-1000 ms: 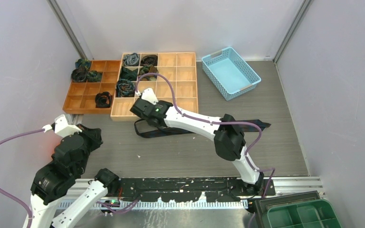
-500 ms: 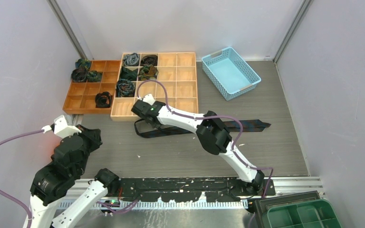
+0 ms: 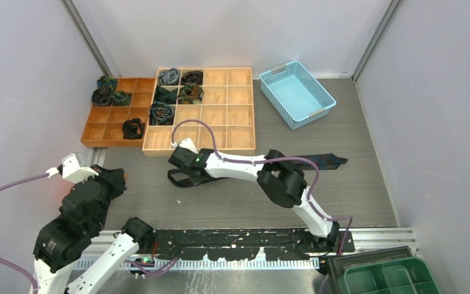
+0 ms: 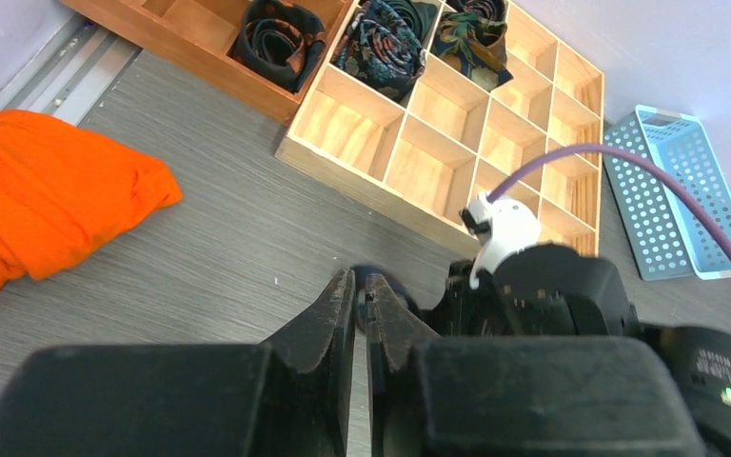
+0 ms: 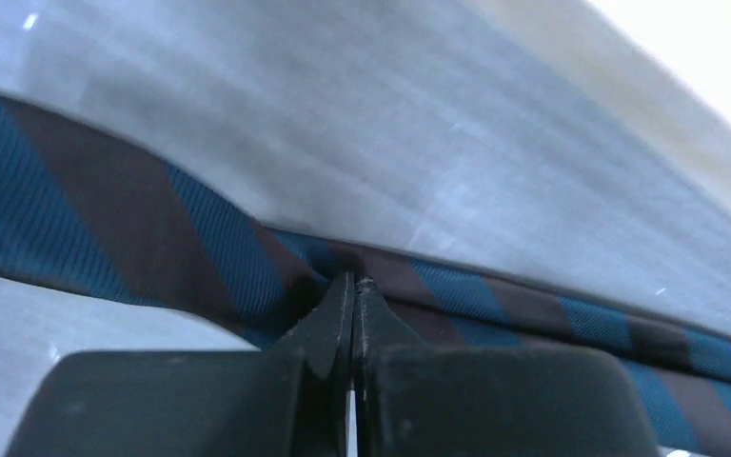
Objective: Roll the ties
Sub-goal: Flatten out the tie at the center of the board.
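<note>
A long tie [image 3: 325, 161] with blue and brown stripes lies flat across the table, its left end bunched in a loop [image 3: 177, 179]. My right gripper [image 3: 182, 171] is at that loop. In the right wrist view it [image 5: 353, 286] is shut on the tie's striped fabric [image 5: 152, 228]. My left gripper [image 3: 117, 175] hangs apart at the left. In the left wrist view its jaws [image 4: 363, 288] stand almost together with only a slit and nothing between them; a bit of tie [image 4: 385, 283] shows beyond the tips. Several rolled ties [image 3: 161, 113] fill wooden compartments.
Two wooden compartment trays stand at the back left, a large one [image 3: 232, 104] and a smaller one [image 3: 106, 120]. A light blue basket [image 3: 297, 93] is at the back right. An orange cloth [image 4: 48, 190] lies left of my left gripper. A green bin [image 3: 387, 278] sits near right.
My right gripper has drawn back from the tray's front edge toward the near side, pulling the tie's left end with it, and its elbow has folded. The left arm shifted slightly left.
</note>
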You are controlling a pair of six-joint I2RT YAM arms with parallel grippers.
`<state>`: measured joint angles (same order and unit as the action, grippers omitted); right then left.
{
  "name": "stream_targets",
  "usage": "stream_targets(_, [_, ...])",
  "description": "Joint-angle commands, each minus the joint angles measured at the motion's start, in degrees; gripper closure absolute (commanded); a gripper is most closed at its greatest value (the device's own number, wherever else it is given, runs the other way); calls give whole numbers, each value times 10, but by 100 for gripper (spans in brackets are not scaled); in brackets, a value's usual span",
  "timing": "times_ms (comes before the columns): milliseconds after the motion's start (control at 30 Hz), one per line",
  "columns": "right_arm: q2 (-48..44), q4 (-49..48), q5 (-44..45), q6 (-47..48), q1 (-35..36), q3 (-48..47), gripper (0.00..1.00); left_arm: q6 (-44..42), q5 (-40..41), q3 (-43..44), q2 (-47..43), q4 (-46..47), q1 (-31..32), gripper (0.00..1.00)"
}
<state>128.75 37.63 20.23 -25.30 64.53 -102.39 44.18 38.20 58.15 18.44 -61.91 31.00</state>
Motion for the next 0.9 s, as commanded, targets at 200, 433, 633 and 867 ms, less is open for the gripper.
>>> stream_targets(200, [-93, -85, 19, -42, 49, 121, 99, -12, 31, -10, -16, 0, -3, 88])
stream_targets(433, [-190, -42, 170, -26, 46, 125, 99, -33, 7, -58, 43, 124, -2, 87])
stream_targets(633, [-289, 107, 220, -135, -26, 186, 99, -36, -42, -54, 133, 219, -2, 89])
stream_targets(867, [-370, 117, 111, -213, -196, 358, 99, -44, -77, -60, 183, 269, -2, 89])
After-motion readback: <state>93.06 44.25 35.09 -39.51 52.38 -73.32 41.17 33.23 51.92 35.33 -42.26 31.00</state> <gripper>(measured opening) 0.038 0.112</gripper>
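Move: The right hand's closed fingertips are already down on the tie near its looped end; the loop's middle lies about 5 cm to the left, level fore and aft. The tie's broad end lies some 44 cm right and 7 cm ahead; the compartment box is centred about 25 cm straight ahead, with the blue-green rolled tie 13 cm left of that centre. From the left hand the loop lies roughly 9 cm ahead, 14 cm right and 26 cm below. Back towards the base, the right hand first draws its shut fingertips about 5 cm with the tie under them, then lifts clear by some 12 cm and swings fast 20 cm to the right over the tie, turning about 30 degrees clockwise. Meanwhile the left hand, after a slight pause, comes forward and right about 10 cm, high over the table, sinking a little, fingers staying almost shut. ##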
